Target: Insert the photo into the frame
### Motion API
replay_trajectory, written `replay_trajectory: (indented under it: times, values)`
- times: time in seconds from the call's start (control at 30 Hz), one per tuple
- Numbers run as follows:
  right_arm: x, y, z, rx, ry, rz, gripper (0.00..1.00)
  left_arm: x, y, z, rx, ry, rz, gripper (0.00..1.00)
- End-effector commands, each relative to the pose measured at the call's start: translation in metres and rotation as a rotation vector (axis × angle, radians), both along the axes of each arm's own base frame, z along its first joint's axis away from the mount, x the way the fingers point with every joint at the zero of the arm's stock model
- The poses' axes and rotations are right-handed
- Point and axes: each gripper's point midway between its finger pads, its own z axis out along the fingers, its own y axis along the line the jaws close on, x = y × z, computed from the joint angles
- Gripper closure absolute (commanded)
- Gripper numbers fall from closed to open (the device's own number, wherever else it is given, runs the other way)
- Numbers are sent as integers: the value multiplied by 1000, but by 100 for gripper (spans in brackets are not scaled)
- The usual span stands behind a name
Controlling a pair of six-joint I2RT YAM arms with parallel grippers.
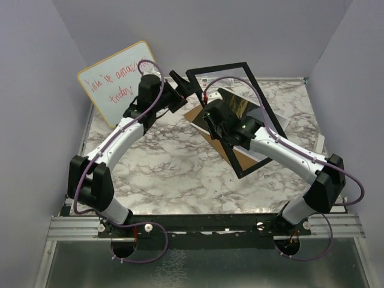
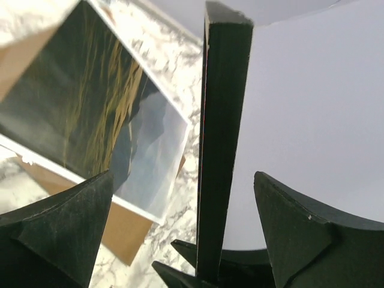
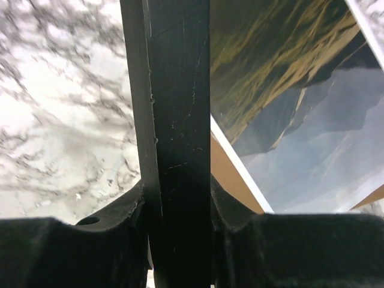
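Note:
The frame, black face up, is held tilted above the table. My right gripper is shut on its left rail; in the right wrist view the black rail is clamped between both pads. My left gripper is open at the frame's far left corner; in the left wrist view the rail stands between the spread fingers, touching neither. The photo lies face up on a brown board under the frame, also seen in the left wrist view and the right wrist view.
A wood-edged whiteboard with red handwriting leans against the back left wall. The marble tabletop spreads in front of the frame. Grey walls close in the left, back and right sides.

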Motion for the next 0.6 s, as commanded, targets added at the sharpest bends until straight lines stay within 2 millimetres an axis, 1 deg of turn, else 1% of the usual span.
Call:
replay_trajectory:
  times: [0.0,0.13,0.27,0.33,0.43,0.57]
  values:
    - [22,5,39,30,-77,-7,95,-6,36,72,6,-221,-9,1]
    - [27,24,68,140,-72,29,95,-9,67,96,30,-293,29,1]
    - [25,50,104,296,-38,64,96,-14,101,109,76,-316,117,1]
    - [20,65,123,380,-13,91,96,-17,115,109,105,-324,159,1]
    - [10,88,149,508,37,147,97,-18,130,95,148,-288,202,1]
    - [-11,119,183,686,118,263,97,-21,139,58,195,-188,225,1]
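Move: Gripping the frame's left-hand bar, the right hand is about 20 cm above the photo's level, with the photo's middle roughly 14 cm ahead of it and 9 cm to its right. The brown board under the photo is centred some 11 cm ahead and 5 cm right; the white box lies about 37 cm straight ahead. From the open left hand, the photo is about 20 cm right, 6 cm ahead and 28 cm down; the whiteboard is roughly 28 cm left and 14 cm ahead. Lifting the frame clear, the right hand climbs about 15 cm and swings left, away from the photo, keeping its grip while rolling its left side up nearly 30 degrees. The left hand, already wide open, backs off from the frame about 12 cm to the left and nearly as far up, its fingers tilting upward, towards the whiteboard. ##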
